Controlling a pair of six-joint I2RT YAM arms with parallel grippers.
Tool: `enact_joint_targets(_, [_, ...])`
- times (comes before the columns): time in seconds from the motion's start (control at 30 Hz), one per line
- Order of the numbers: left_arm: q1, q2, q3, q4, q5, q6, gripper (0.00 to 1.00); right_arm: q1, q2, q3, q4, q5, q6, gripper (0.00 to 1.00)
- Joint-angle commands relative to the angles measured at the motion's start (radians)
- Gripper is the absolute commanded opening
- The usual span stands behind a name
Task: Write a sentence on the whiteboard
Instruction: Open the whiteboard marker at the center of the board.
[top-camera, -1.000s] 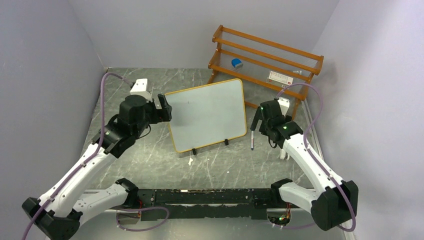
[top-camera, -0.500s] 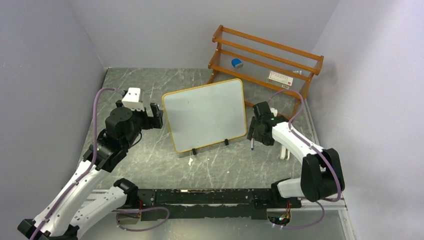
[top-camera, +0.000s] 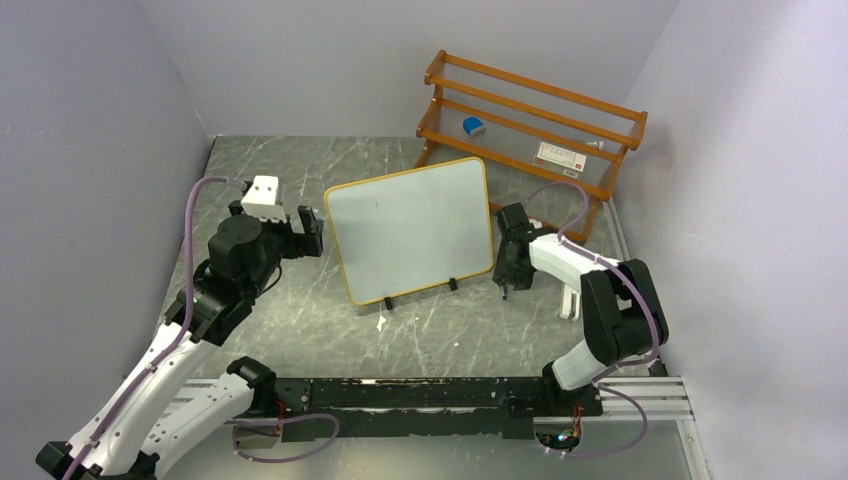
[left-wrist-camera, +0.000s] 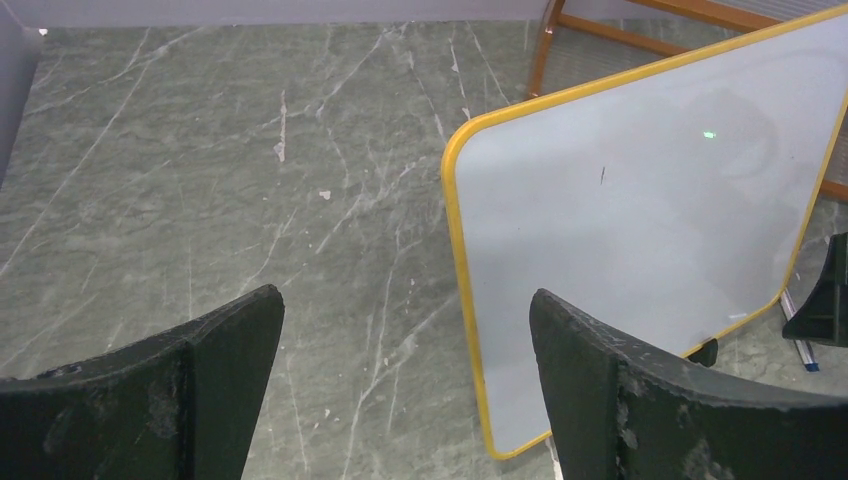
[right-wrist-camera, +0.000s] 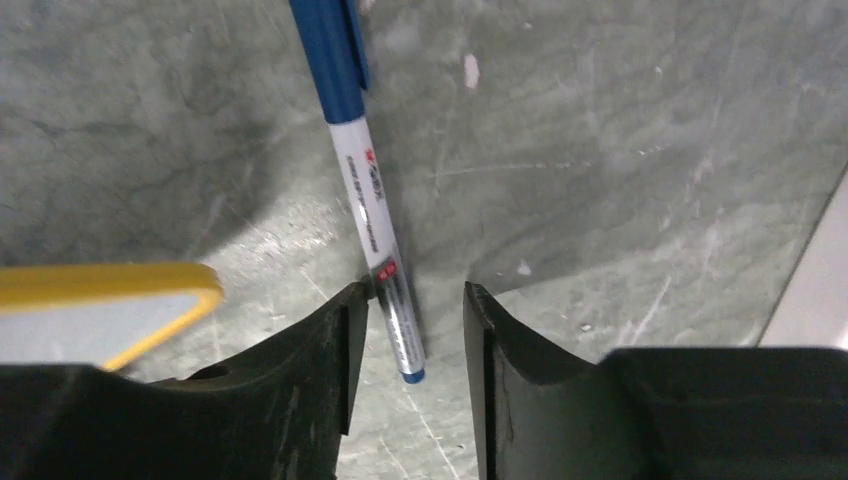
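Observation:
The whiteboard (top-camera: 410, 230), with its yellow-orange frame, stands tilted on black clip feet in the middle of the table. Its face (left-wrist-camera: 640, 230) shows no sentence, only a tiny dark mark. A blue-capped white marker (right-wrist-camera: 370, 200) lies flat on the table just right of the board's lower corner (right-wrist-camera: 100, 300). My right gripper (right-wrist-camera: 415, 300) is down over the marker's (top-camera: 503, 290) tail end. Its jaws are partly closed on either side, with a gap still showing on the right. My left gripper (left-wrist-camera: 405, 310) hangs wide open and empty beside the board's left edge.
A wooden rack (top-camera: 530, 110) stands at the back right, holding a blue eraser (top-camera: 473, 126) and a white box (top-camera: 560, 155). A small white object (top-camera: 568, 300) lies right of the marker. Grey walls close in on both sides.
My right gripper came down onto the marker and its jaws narrowed around it. My left arm drew back left from the board's edge, still open.

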Motion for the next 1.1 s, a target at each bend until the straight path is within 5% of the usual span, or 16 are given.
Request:
enact_joint_targets(0.0, [0.016,-0.005,-0.009,0.030,0.000,0.015,0.96,-0.006,0.054,0.021,0.059,0.013,-0.020,0.42])
enact_joint_targets(0.3, [0.023,0.013,-0.011,0.038,0.040,0.017,0.95,-0.041,0.057,-0.006,0.054,0.056,-0.020,0.20])
enact_joint_targets(0.7, [0.029,0.027,-0.020,0.069,0.193,0.001,0.95,-0.030,-0.150,-0.046,0.013,0.139,-0.022,0.00])
enact_joint_targets(1.07, [0.029,0.104,0.048,0.063,0.438,-0.094,0.95,0.237,-0.406,0.014,0.002,0.216,-0.066,0.00])
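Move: Low at the table, the right hand has its half-open fingers around the tail end of the marker, whose middle lies about 4 cm ahead and 1 cm left of it, level in height. The whiteboard's middle is some 15 cm ahead and 24 cm left; the white case sits about 2 cm back and 15 cm right. From the left hand the marker is roughly 48 cm right, 3 cm ahead and 27 cm below. Sliding forward some 2.5 cm just above the table, the right hand closes on the marker's white barrel near the tail, draws back and to the right, then lifts about 8 cm while swinging left and tipping its fingertips forward some 20 degrees. The left hand, still open, drifts about 5 cm right and slightly down, turning clockwise. ##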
